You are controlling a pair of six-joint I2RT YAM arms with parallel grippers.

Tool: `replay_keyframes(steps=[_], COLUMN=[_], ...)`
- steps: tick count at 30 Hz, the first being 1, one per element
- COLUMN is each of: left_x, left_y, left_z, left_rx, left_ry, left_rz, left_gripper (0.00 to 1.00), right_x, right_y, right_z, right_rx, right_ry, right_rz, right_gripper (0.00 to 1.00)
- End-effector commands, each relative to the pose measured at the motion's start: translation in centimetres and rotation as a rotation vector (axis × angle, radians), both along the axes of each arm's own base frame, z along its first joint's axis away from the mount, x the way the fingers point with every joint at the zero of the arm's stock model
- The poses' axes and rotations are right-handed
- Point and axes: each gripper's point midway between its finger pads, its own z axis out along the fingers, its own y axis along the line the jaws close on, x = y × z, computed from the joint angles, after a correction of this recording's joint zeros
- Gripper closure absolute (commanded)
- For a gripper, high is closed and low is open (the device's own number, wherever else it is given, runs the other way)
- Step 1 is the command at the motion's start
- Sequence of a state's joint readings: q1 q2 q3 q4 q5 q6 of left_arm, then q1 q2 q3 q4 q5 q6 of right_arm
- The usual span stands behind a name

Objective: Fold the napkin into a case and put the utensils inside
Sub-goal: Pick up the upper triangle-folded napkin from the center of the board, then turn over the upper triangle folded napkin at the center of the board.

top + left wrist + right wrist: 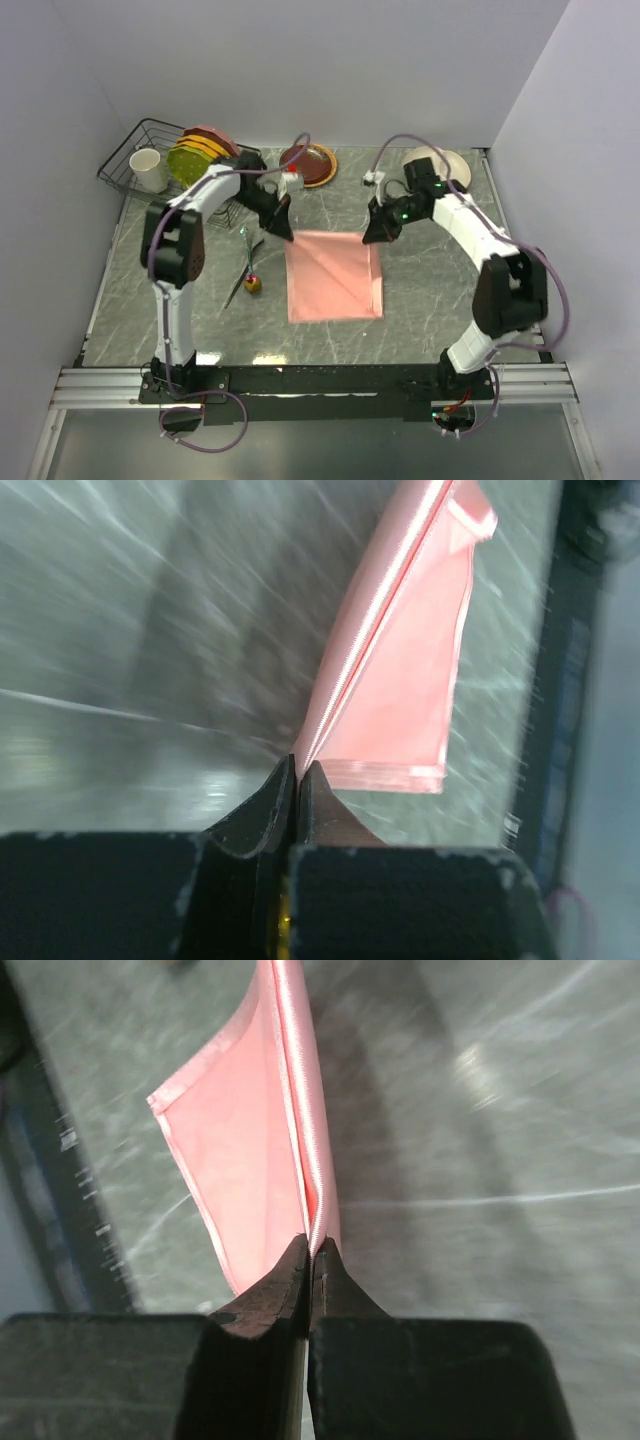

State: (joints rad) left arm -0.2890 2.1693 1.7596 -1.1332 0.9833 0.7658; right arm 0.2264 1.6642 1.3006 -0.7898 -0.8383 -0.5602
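The salmon-pink napkin (334, 274) is held up by its far edge above the middle of the marble table. My left gripper (285, 234) is shut on its far left corner, and in the left wrist view the napkin's edge (385, 650) runs up from the pinched tips of that gripper (299, 767). My right gripper (372, 236) is shut on the far right corner; the right wrist view shows the napkin (255, 1150) rising from its closed tips (311, 1245). The utensils (247, 268), one with a gold head and pale teal handle, one long and dark, lie on the table left of the napkin.
A wire rack (140, 150) at the back left holds a white cup (149, 170) and several upright plates (200, 152). A dark red plate (308, 164) and a cream plate (438, 165) sit at the back. A black rail (320, 380) runs along the near edge.
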Motion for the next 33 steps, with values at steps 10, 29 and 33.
replay_keyframes(steps=[10,29,33], left_x=[15.0,-4.4,-3.3], left_y=[1.9,-1.1,-1.1], left_z=[20.9,-0.2,0.9], left_rx=[0.031,0.176,0.197], left_ry=[-1.034,-0.946,-0.898], left_rz=[0.375,0.006,0.077], left_gripper=[0.99,0.99,0.99], right_x=[12.6,-5.9,-4.3], right_y=[-5.9,-1.2,-1.6], right_z=[17.2,-5.1,-3.8], right_rx=[-0.082,-0.174,-0.191], right_ry=[-1.102,-1.161,-1.123], right_rz=[-0.139,0.604,0.465], right_gripper=[1.0,1.0,1.0])
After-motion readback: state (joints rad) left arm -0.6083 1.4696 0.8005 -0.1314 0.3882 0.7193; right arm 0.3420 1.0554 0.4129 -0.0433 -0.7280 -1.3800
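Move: Both hands hold the raised far edge of the pink napkin, whose middle lies about 7 cm back, 9 cm to the right and 5 cm below the left hand, and about 7 cm back, 6 cm to the left and 6 cm below the right. From the left hand, the dark red plate is roughly 17 cm ahead and 3 cm right, the utensils about 8 cm left and 3 cm back. The divided dish lies some 15 cm ahead and 14 cm right of the right hand. Up and forward first, both arms fling the napkin's pinched edge towards the plate and dish, rising 14 to 19 cm while reaching some 10 cm out, then sweep it quickly back towards the robot and down, ending behind and below their starts. Both wrists roll 50 to 60 degrees, swinging their fingertips forward and up; the right also turns counter-clockwise late. The fingers stay shut on the cloth. ##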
